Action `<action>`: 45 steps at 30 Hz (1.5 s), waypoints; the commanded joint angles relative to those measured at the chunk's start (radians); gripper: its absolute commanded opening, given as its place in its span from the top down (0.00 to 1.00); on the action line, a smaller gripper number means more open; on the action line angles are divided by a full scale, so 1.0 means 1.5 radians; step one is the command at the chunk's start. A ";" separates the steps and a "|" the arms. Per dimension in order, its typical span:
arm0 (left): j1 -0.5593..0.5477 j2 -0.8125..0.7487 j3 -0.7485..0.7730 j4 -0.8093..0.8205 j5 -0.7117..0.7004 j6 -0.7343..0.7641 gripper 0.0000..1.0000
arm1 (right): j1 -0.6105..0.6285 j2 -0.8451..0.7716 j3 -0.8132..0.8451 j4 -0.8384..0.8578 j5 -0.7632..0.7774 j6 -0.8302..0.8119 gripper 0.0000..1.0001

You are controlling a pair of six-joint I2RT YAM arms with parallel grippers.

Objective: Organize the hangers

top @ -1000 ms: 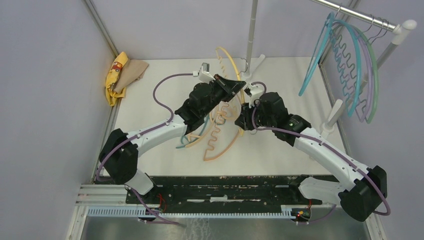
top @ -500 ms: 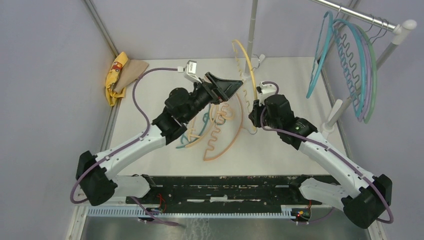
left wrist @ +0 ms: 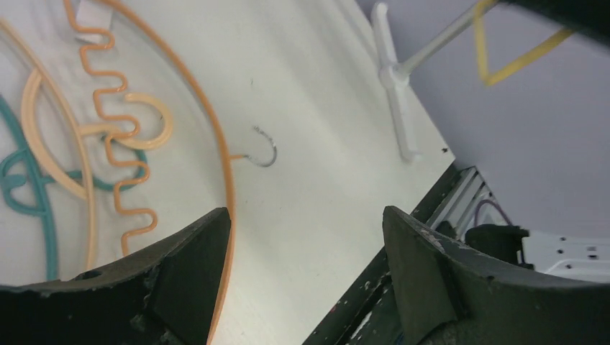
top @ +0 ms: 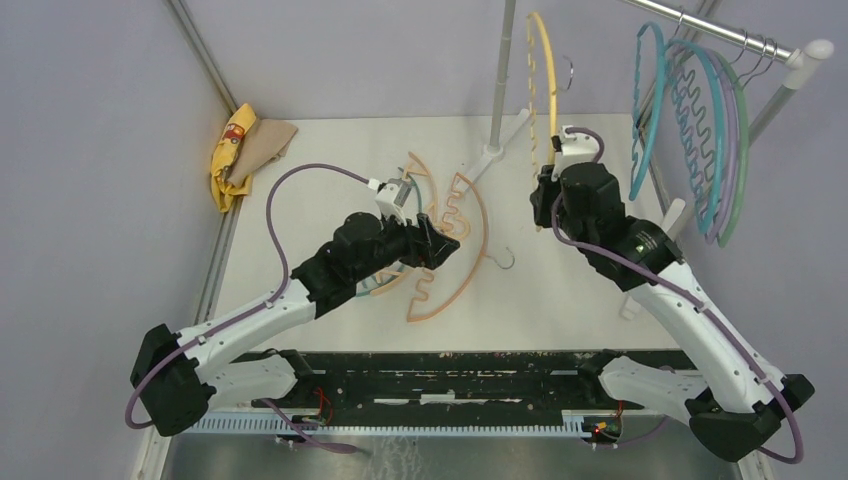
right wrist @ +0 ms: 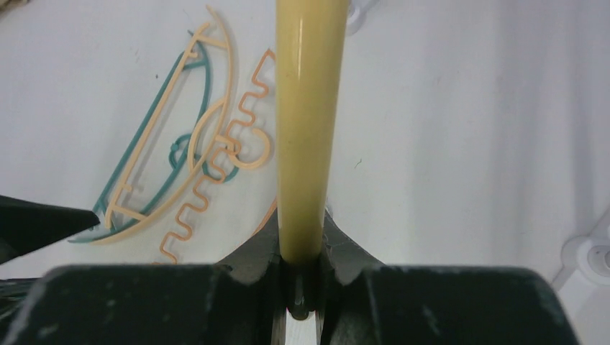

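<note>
A yellow hanger stands upright in the air, and my right gripper is shut on its lower bar, left of the rack rod. Several teal, lilac and green hangers hang on that rod. On the table lies a pile: an orange hanger with its metal hook, a tan hanger and a teal hanger. My left gripper hovers open over the pile's right side, nothing between its fingers.
A yellow-and-tan cloth lies at the back left corner. The rack's pole rises from a white foot at the back centre; another leg stands at the right. A black rail runs along the near edge.
My left gripper let go of the yellow hanger, opened and drew back down over the pile. The right gripper closed on the hanger and carried it up and right toward the rack.
</note>
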 commanded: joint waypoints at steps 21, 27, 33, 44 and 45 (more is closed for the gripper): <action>-0.002 -0.094 -0.078 -0.045 -0.016 0.067 0.17 | -0.056 0.201 0.269 -0.047 0.225 -0.022 0.93; -0.002 -0.104 -0.090 -0.050 -0.013 0.061 0.18 | -0.138 0.237 0.314 -0.030 0.128 -0.006 0.94; -0.003 -0.084 -0.102 -0.039 -0.019 0.059 0.18 | -0.173 0.248 0.321 -0.006 0.085 -0.004 0.93; -0.002 -0.046 -0.110 -0.024 -0.008 0.057 0.20 | -0.242 0.274 0.350 0.006 0.023 0.000 0.93; -0.002 -0.039 -0.110 -0.023 -0.006 0.058 0.20 | -0.244 0.271 0.348 0.010 0.023 0.000 0.94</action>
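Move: The right hand holds the yellow hanger; the free stretch of rack bar lies about 20 cm ahead of it, 14 cm right and 25 cm above. From that hand the nearest hung blue hanger is some 18 cm ahead, 19 cm right, 8 cm up; the blue-purple-green bunch is 10 cm ahead, 26 cm right, 8 cm up. From the empty left hand, the orange hanger lies about 8 cm ahead, 3 cm right, 23 cm below; the peach hanger is 12 cm ahead, 8 cm left, equally low. Keep the right gripper shut on the yellow hanger and lift it about 4 cm while easing right, then carry it some 12 cm forward and 9 cm right in all towards the free stretch of bar, turning clockwise about 20 degrees. Meanwhile sink the open left gripper some 7 cm towards the hangers on the table, drifting slightly left. ##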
